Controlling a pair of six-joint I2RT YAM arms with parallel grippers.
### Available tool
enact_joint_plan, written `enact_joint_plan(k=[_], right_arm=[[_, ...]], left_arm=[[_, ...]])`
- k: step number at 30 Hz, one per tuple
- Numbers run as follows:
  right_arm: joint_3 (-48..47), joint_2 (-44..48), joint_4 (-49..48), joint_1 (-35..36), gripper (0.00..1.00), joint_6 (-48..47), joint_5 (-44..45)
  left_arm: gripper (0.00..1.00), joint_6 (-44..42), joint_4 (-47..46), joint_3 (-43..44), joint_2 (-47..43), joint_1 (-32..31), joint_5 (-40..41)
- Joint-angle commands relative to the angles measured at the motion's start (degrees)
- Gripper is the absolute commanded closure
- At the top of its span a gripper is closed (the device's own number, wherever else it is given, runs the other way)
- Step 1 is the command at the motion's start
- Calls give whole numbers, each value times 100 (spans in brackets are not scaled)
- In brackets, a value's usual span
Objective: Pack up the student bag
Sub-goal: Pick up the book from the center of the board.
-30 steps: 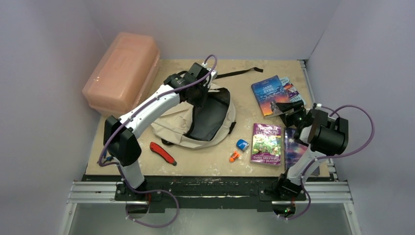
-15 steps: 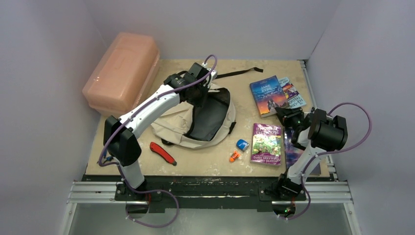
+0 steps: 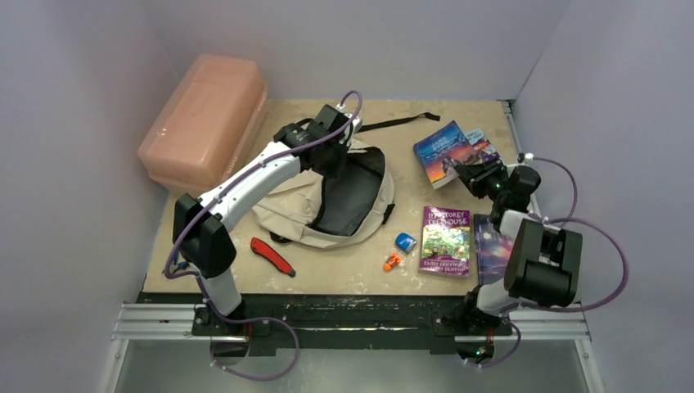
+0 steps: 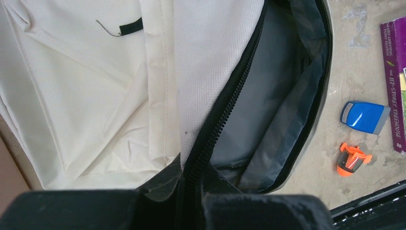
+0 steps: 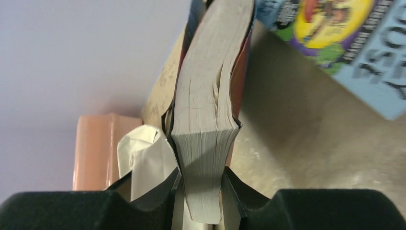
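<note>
The student bag (image 3: 282,211), cream fabric with black trim, lies at the middle of the table with its main pocket unzipped and the grey lining (image 4: 268,110) showing. My left gripper (image 3: 331,160) is shut on the bag's zipper edge (image 4: 210,143) and holds the flap up. My right gripper (image 3: 475,174) is shut on the page edge of a blue paperback book (image 3: 442,151), which is tilted up off the table. In the right wrist view the book's pages (image 5: 210,96) sit clamped between both fingers (image 5: 242,191).
A second paperback (image 3: 484,141) lies behind the held book. A purple book (image 3: 446,239) and another book (image 3: 491,250) lie at the front right. A blue sharpener (image 3: 405,241), an orange item (image 3: 393,262) and a red knife (image 3: 272,256) lie near the front edge. A pink box (image 3: 205,121) stands back left.
My right gripper has shut on the blue book and raised its near edge, shifting it slightly left and back; the right gripper has risen. The left arm has not moved.
</note>
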State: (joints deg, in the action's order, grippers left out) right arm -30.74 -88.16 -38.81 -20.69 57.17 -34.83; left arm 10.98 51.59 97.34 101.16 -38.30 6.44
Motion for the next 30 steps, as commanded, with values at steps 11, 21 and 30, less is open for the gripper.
enact_joint_plan(k=[11,21,30], right_arm=[[-2023,2529,4521,847,100,-1967,-355],[-1831,2568,4476,856,100,-1451,-114],[-1867,1999,3847,773,100,-700,-151]], left_arm=[[100,433,-519,-57,-871,323,34],[100,611,-570,-56,-814,467,-167],[100,485,-541,-71,-716,468,-179]])
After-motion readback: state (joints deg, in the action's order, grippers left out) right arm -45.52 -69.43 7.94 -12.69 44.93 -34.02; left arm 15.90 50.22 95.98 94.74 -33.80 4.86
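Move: The bag opening lies about 27 cm to the right hand's left, 8 cm back and some 4 cm lower, while that hand already holds the Jane Eyre book. About 9 cm below, the treehouse book is 19 cm back and 1 cm left, the comic book 6 cm ahead and 9 cm right. From the left hand, pinching the bag's edge, the opening is about 6 cm right, 3 cm back, 11 cm below. Right hand lifts the held book about 11 cm, left and back, then dips; left raises the pinched bag edge. ##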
